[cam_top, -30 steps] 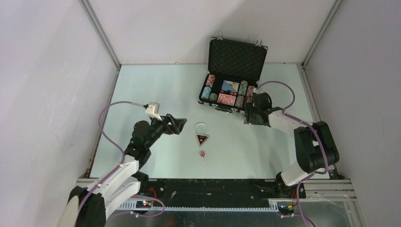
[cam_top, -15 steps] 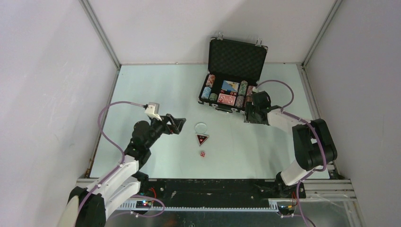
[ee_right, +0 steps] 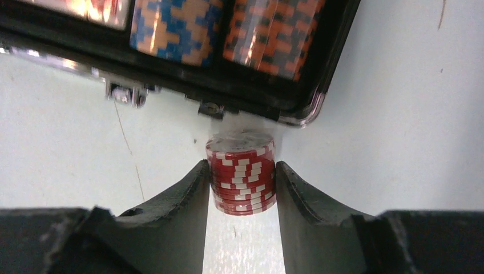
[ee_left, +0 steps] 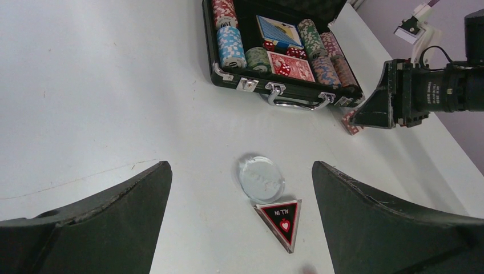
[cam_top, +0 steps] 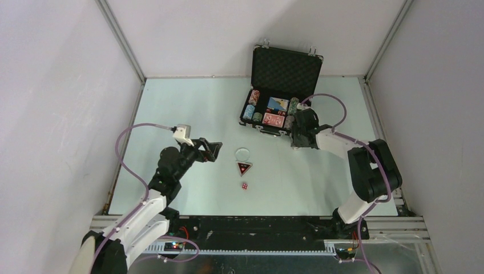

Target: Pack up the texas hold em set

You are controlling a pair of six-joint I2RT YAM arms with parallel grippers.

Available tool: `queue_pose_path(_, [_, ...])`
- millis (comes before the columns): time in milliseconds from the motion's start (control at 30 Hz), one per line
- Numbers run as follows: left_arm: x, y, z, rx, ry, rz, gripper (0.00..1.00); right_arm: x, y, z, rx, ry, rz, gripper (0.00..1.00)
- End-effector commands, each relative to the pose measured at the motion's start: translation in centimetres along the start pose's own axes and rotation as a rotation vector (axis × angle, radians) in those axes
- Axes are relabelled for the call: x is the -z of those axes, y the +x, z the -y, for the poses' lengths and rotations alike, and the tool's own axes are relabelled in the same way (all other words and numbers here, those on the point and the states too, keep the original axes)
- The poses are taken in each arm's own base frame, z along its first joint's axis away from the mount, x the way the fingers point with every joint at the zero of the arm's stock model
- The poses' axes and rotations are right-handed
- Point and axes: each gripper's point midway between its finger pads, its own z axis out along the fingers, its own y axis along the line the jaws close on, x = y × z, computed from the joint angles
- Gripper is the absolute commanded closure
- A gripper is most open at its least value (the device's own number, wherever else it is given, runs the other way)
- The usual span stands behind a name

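Note:
The black briefcase point(cam_top: 267, 131) lies open at the back, holding striped chip stacks point(cam_top: 249, 111), two card decks point(cam_top: 274, 119) and red dice point(ee_left: 268, 45). My right gripper point(cam_top: 298, 140) is at the case's front right corner, shut on a short stack of red-and-white chips point(ee_right: 241, 174) that stands on the table against the case rim point(ee_right: 251, 98). My left gripper point(cam_top: 214, 151) is open and empty; in its wrist view it point(ee_left: 241, 166) frames a clear round token point(ee_left: 261, 177) and a black triangular token point(ee_left: 282, 218). A red die point(cam_top: 243, 186) lies nearer.
White walls with metal frame rails close in the table on three sides. The case lid point(cam_top: 286, 71) stands upright against the back wall. The right arm's cable point(cam_top: 331, 103) loops over the case's right end.
My right gripper has shifted a little left, closer to the case's front right corner. The left arm has barely moved.

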Motion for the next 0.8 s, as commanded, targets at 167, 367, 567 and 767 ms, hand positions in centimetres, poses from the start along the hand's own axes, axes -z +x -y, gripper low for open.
queue_pose_path(167, [-0.1, -1.3, -0.1, -0.042, -0.009, 0.037, 0.0, 7.0, 0.1, -5.3, 0.049, -0.125, 0.042, 0.69])
queue_pose_path(367, [0.2, -1.4, 0.1, -0.037, 0.002, 0.05, 0.0, 10.9, -5.6, -9.5, -0.102, -0.326, 0.26, 0.77])
queue_pose_path(567, [0.2, -1.5, 0.4, -0.034, 0.016, 0.051, 0.0, 10.2, -11.7, -12.6, -0.257, -0.419, 0.4, 0.78])
queue_pose_path(767, [0.2, -1.4, 0.3, -0.036, 0.01, 0.05, 0.0, 7.4, -16.7, -14.7, -0.321, -0.427, 0.439, 0.82])
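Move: Already pinched in the right fingers, the short red-and-white chip stack is just in front of the case's near right corner. The empty slot in the case lies some 19 cm ahead and 13 cm to the left, about level. The short green stack is 13 cm ahead, 15 cm left; the red card box 12 ahead, 8 left; the blue card box 20 ahead, 6 left. From the left hand the slot is roughly 26 cm ahead, 19 cm right, 13 cm below. Lifting the pinched chip stack about 12 cm, the right hand first draws back some 5 cm from the case while rising and swinging left, then sweeps forward and left towards the empty slot, ending about 11 cm left of where it began. The wrist rolls its left side up some 25 degrees and tips the fingers up a little; the grip holds. ##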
